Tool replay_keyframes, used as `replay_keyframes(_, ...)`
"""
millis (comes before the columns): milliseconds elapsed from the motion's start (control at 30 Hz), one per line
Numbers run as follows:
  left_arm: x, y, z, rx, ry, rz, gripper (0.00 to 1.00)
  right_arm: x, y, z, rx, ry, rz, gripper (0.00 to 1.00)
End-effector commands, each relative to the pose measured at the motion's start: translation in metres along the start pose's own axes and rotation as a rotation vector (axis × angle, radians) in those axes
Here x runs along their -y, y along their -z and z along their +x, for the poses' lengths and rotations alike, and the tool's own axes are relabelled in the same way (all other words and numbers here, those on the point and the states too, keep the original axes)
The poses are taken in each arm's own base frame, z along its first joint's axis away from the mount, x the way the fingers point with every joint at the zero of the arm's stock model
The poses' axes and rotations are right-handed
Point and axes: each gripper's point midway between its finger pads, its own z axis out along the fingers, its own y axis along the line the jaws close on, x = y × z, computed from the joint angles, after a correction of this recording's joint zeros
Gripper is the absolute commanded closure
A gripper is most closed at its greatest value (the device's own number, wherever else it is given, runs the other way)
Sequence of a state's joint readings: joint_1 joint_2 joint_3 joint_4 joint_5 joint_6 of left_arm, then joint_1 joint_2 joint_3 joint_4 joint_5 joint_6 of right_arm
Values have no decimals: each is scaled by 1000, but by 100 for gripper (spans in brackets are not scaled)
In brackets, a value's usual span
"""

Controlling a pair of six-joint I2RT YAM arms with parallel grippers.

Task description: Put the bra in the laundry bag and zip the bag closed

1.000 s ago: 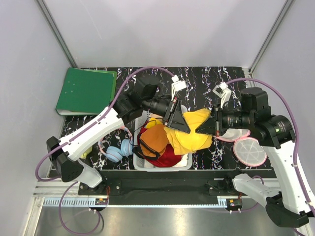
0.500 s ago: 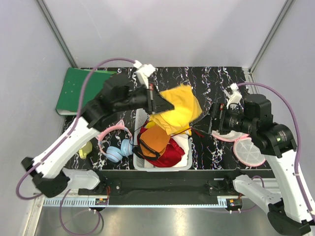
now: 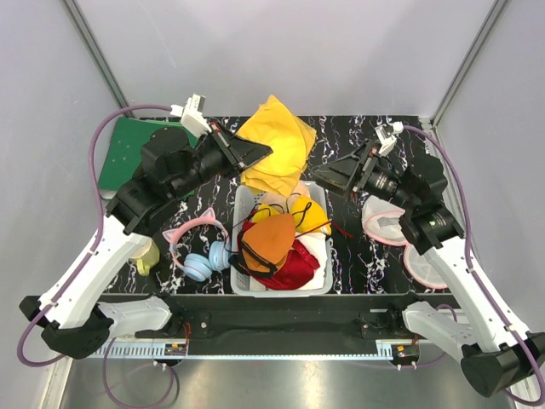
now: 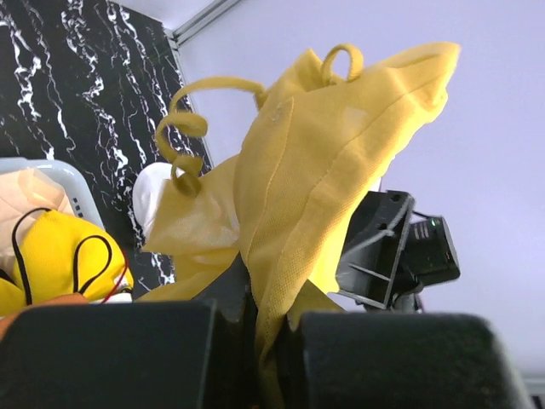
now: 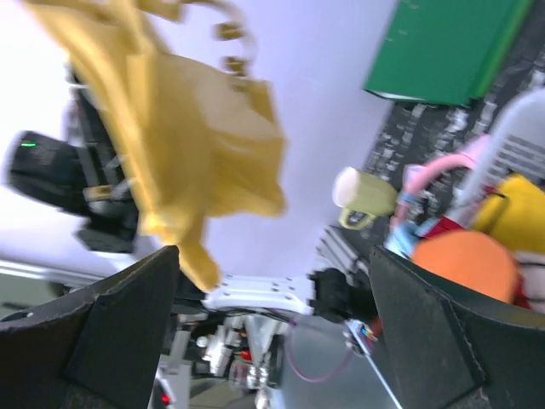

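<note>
The plain yellow bra (image 3: 277,146) hangs in the air above the far side of the basket, pinched by my left gripper (image 3: 262,153), which is shut on its fabric. In the left wrist view the bra (image 4: 328,162) rises out of the shut gripper (image 4: 272,328), straps curling at the top. My right gripper (image 3: 334,177) is open and empty, to the right of the bra and apart from it. It faces the bra (image 5: 187,145) in the right wrist view, jaws wide (image 5: 272,341). The white mesh laundry bag (image 3: 383,223) with its pink rim lies open on the table at the right.
A grey-white basket (image 3: 240,213) at centre holds an orange bra (image 3: 266,243), a yellow bra with black straps (image 3: 308,215) and a red item. Pink and blue headphones (image 3: 200,254) and a pale mug (image 3: 146,256) lie left. A green binder (image 3: 128,158) is at the back left.
My right gripper let go of the bra and drew back to the right. My left arm lifted the bra up and toward the back, away from the basket.
</note>
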State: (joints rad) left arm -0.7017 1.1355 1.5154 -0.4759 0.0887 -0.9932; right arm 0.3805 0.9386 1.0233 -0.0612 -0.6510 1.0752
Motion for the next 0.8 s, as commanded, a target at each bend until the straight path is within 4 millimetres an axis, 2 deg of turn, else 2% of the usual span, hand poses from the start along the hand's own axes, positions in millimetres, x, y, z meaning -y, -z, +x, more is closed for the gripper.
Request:
replay_keyframes(0, 7, -4, -14, 70, 95, 24, 100, -56, -1, -7, 15, 1, -234, 0)
replay_keyframes(167, 22, -13, -15, 62, 106, 110, 100, -62, -11, -1, -7, 14, -262, 0)
replay_keyframes(267, 27, -22, -11, 17, 35, 116, 100, -62, -12, 3, -29, 65, -236, 0)
replay_keyframes(300, 23, -23, -2, -37, -46, 111, 100, -57, -13, 4, -34, 87, -199, 0)
replay_keyframes(333, 30, -27, -6, -53, -94, 112, 100, -31, -11, 12, -70, 131, -84, 0)
replay_keyframes(367, 25, -29, -1, -88, -139, 94, 100, -30, -7, 9, -56, 178, -44, 0)
replay_keyframes(400, 17, -26, 11, -163, -223, 84, 100, -20, -4, 11, -62, 208, 8, 0)
replay_keyframes(433, 15, -25, 13, -188, -258, 73, 100, -3, 7, 19, -93, 270, 87, 0)
replay_keyframes(467, 6, -23, 21, -225, -287, 58, 100, 0, 13, 17, -84, 310, 124, 0)
replay_keyframes(533, -7, -13, 40, -315, -367, 72, 100, 9, 30, 28, -132, 391, 174, 0)
replay_keyframes(567, -18, -6, 51, -357, -380, 65, 100, 4, 36, 31, -149, 425, 168, 0)
replay_keyframes(600, -20, 2, 65, -421, -418, 117, 100, 3, 41, 35, -173, 455, 165, 0)
replay_keyframes(633, -27, 7, 74, -459, -432, 124, 100, 10, 49, 41, -218, 498, 191, 0)
replay_keyframes(700, -42, 22, 101, -570, -477, 150, 100, 3, 57, 41, -242, 563, 193, 0)
replay_keyframes(733, -42, 29, 114, -616, -495, 174, 100, 8, 62, 47, -289, 611, 194, 1)
replay_keyframes(767, -43, 34, 125, -654, -530, 204, 100, 0, 64, 51, -323, 632, 155, 1)
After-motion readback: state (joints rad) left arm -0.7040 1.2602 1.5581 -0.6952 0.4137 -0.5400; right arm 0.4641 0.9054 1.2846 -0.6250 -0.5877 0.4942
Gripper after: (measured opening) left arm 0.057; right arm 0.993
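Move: Some 10 cm to the left hand's right, 2 cm nearer the base and 5 cm lower, waits the open right gripper. The basket's middle is 3 cm back, 3 cm right and 37 cm below the left hand; the headphones 6 cm back, 17 cm left, 42 cm down. From the right hand, the held yellow bra is about 7 cm left, 3 cm ahead, 5 cm above; the laundry bag 20 cm right, 3 cm ahead, 38 cm down. Keeping the bra pinched, the left hand eases about 4 cm right and slightly forward, then swings down some 7 cm and back 5 over the basket, fingers tipping downward as it turns about 25 degrees clockwise. The right hand, wide open and empty, lifts and goes left about 3 cm, then comes down, back and right, its left side tipping down. ##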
